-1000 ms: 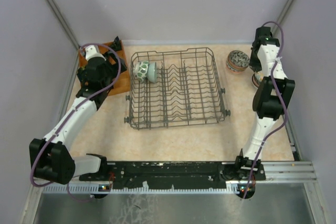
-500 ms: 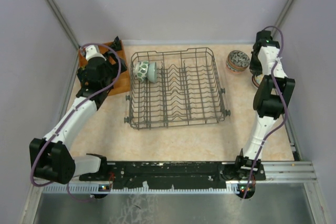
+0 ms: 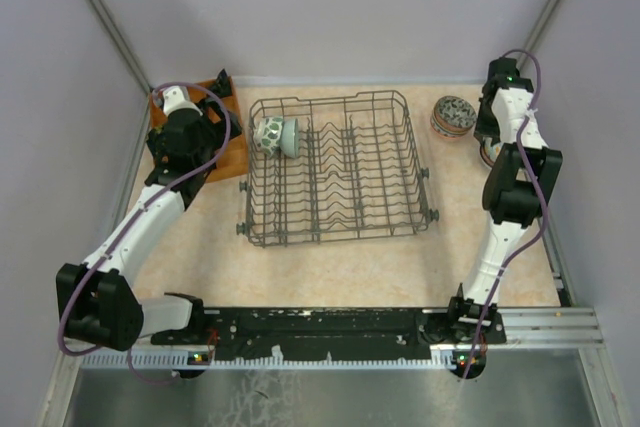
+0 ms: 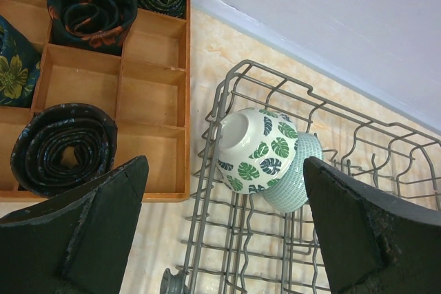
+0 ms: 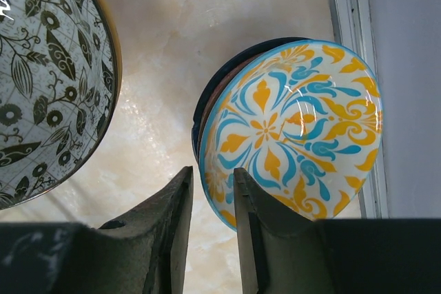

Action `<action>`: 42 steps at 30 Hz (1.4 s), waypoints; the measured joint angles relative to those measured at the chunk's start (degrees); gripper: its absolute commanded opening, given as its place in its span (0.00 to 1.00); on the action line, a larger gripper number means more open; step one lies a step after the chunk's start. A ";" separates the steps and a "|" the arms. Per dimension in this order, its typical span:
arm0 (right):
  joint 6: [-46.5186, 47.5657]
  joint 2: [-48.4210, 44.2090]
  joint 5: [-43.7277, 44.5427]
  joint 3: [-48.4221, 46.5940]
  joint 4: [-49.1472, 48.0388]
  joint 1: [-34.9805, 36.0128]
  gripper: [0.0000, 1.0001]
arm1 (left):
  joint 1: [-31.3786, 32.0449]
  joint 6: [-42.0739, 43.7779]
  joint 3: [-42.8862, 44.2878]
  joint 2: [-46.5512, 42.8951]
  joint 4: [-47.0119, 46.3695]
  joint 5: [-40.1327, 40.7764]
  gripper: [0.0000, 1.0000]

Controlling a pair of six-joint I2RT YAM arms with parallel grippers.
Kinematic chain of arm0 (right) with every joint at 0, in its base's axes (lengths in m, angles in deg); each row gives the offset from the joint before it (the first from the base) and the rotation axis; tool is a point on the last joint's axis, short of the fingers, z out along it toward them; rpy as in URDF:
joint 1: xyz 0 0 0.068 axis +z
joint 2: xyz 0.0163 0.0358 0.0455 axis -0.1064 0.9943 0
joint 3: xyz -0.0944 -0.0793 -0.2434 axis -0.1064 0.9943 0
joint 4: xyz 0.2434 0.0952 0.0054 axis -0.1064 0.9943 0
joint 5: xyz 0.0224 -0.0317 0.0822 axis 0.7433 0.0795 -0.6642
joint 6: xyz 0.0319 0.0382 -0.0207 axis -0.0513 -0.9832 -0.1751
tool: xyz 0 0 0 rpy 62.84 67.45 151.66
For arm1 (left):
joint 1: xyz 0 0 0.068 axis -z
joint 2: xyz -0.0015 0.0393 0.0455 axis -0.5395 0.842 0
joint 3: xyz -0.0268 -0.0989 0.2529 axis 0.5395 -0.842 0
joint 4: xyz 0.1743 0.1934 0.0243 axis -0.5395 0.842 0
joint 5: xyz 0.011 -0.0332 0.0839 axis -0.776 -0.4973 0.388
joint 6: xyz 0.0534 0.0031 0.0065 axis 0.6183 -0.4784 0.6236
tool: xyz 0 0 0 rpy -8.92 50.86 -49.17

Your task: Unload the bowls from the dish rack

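The dish rack (image 3: 340,172) (image 4: 202,207) stands mid-table. Two bowls lean on edge in its far left corner: a green-leaf bowl (image 3: 268,134) (image 4: 258,149) and a pale green bowl (image 3: 290,137) (image 4: 296,177). My left gripper (image 3: 213,124) (image 4: 225,163) hovers open just left of them, over the rack's edge. A blue-and-yellow bowl (image 5: 296,129) rests on a darker bowl (image 5: 200,111) at the far right. My right gripper (image 3: 490,135) (image 5: 212,173) straddles its near rim, jaws slightly apart, with a gap on the left side. A dark leaf-patterned bowl (image 3: 453,115) (image 5: 41,80) sits beside it.
An orange-brown compartment tray (image 3: 232,152) (image 4: 155,101) with rolled dark cloths (image 4: 65,146) lies left of the rack, under my left arm. The right wall rail (image 5: 348,46) runs close behind the stacked bowls.
My right gripper's jaws have parted from the blue-and-yellow bowl's rim. The left arm and the bowls in the rack have not moved.
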 measured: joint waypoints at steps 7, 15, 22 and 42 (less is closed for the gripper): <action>-0.85 -1.46 -0.17 0.02 -0.02 0.00 0.45 | 0.00 0.00 -0.22 -0.07 -0.02 0.02 0.99; -1.79 -16.63 -1.14 5.38 -5.14 1.57 0.56 | 0.00 0.04 -1.18 -1.49 0.42 0.39 0.99; -3.78 -35.15 -5.22 19.89 -21.27 15.58 0.62 | 0.07 0.33 -1.62 -3.13 0.63 0.70 0.99; -19.15 -15.87 -29.18 25.49 -52.15 39.69 0.57 | 0.11 3.10 -4.42 -1.99 2.21 1.46 0.99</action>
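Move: The pale blue bowl in the dish rack stands about 53 cm to the right gripper's left, level with it fore and aft and a few centimetres lower. The leaf-pattern bowl is 6 cm farther left of it. The floral bowl stack sits 6 cm to this gripper's right, the grey bowl stack 9 cm left and 6 cm ahead. From the left gripper, the pale blue bowl is some 18 cm right, 2 cm ahead and 16 cm below. Lift the right gripper clear of the floral stack, opening its fingers from a narrow gap to over half, then sweep about 44 cm left over the rack towards the pale blue bowl, arcing up some 19 cm and sinking halfway back. Swing the fingers from pointing down to forward-left. Ease the empty left gripper down about 3 cm and slightly back. ##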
